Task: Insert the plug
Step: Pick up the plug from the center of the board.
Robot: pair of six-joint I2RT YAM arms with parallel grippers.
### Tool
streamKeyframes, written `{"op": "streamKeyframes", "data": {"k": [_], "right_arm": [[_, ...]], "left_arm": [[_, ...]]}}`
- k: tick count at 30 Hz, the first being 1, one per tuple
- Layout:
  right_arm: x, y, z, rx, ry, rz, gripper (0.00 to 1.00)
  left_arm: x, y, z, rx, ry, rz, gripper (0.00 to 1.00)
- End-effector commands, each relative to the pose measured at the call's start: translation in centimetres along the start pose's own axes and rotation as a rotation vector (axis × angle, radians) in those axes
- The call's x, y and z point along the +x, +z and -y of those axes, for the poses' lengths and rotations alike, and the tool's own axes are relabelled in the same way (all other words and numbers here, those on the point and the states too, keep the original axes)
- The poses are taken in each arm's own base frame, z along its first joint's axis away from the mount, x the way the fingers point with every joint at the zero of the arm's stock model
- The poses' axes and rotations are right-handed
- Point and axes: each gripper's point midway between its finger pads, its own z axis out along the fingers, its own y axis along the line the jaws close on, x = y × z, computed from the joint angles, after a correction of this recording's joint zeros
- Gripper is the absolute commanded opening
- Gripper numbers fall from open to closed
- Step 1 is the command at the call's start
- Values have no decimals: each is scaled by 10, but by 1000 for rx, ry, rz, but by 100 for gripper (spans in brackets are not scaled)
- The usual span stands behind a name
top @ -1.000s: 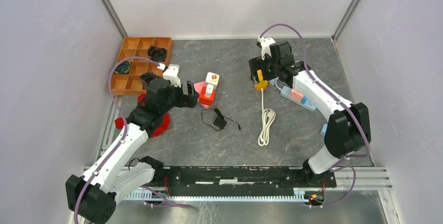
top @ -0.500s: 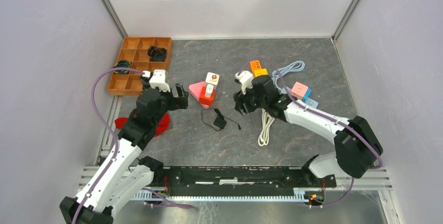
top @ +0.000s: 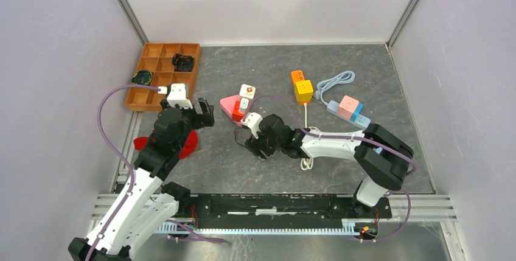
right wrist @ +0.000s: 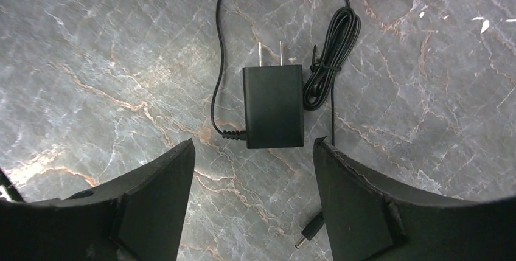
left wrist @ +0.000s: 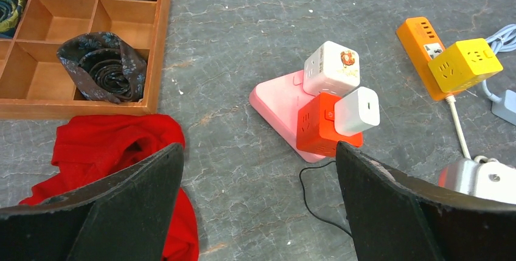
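Observation:
The plug (right wrist: 273,106) is a black wall adapter lying flat on the grey table, its two prongs pointing away from my right wrist camera. Its thin cable is bundled beside it (right wrist: 331,60). My right gripper (right wrist: 252,145) hovers open just above it, one finger on each side, touching nothing. In the top view the right gripper (top: 258,145) covers the plug. A pink power strip (left wrist: 277,106) carries a red cube socket (left wrist: 316,127) and white adapters. My left gripper (left wrist: 258,148) is open and empty, just left of that strip, and shows in the top view (top: 204,114) too.
An orange strip with a yellow cube (top: 301,87) and a blue-pink strip (top: 350,109) lie at the back right. A white cord coil (top: 309,151) sits right of my right gripper. The wooden tray (top: 161,72) and a red cloth (top: 185,142) are at the left.
My right arm swung from the orange strip at the back down and left to hover over the black plug. My left arm drew back slightly and stayed open.

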Motion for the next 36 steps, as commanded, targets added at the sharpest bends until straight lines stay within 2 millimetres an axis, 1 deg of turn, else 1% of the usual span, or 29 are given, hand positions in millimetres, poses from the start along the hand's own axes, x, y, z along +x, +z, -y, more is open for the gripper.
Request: {"op": "streamKeyframes", "data": {"k": [1,8,15,16,20,25,28,30,33,36], "right_arm": [[-23,4,15,113,7,83,77],[-12,12,15,120,19,54,69],[-4,19,12,106,17,34,67],[-3,20,14,113,17,27,65],[-4,19,16,127,21,30,57],[-6,14,18,140,61,55,39],[-15,6,16,128,86,62,33],[-26,-3,16,133,123,78,30],[-52,-18,21,120,211,121,30],[-75,-33,29,84,307,130,29]], "left_arm": [[-11,1,-4,-22,2,41,100],[-9,2,-3,-21,10,28,100],[-7,3,-1,-11,4,24,100],[-8,2,-1,-8,0,26,100],[-5,4,0,-4,-7,22,100],[-2,7,3,8,-12,11,100],[0,7,11,49,-8,0,100],[1,6,17,88,3,-4,100],[3,5,30,169,21,-9,99],[5,3,46,264,29,-11,96]]}}
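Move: The plug lies flat just off my open right fingertips, about 3 cm ahead, 1 cm left and 3 cm down, prongs pointing forward-left. Its tied cable bundle rests some 4 cm beyond the plug and 1 cm to its left. The red cube, on the pink power strip, stands about 13 cm ahead and 6 cm left of this hand. From my left hand the plug is roughly 15 cm to the right, 4 cm back and 21 cm down. I ease my right hand about 1.5 cm forward and 2 cm down over the rear of the plug, then close the half-open fingers until they stop on its two sides. Keeping that pinch, I lift some 3 cm, turning about 10 degrees clockwise overall. Late on, my left hand drifts about 2 cm right, still open. ##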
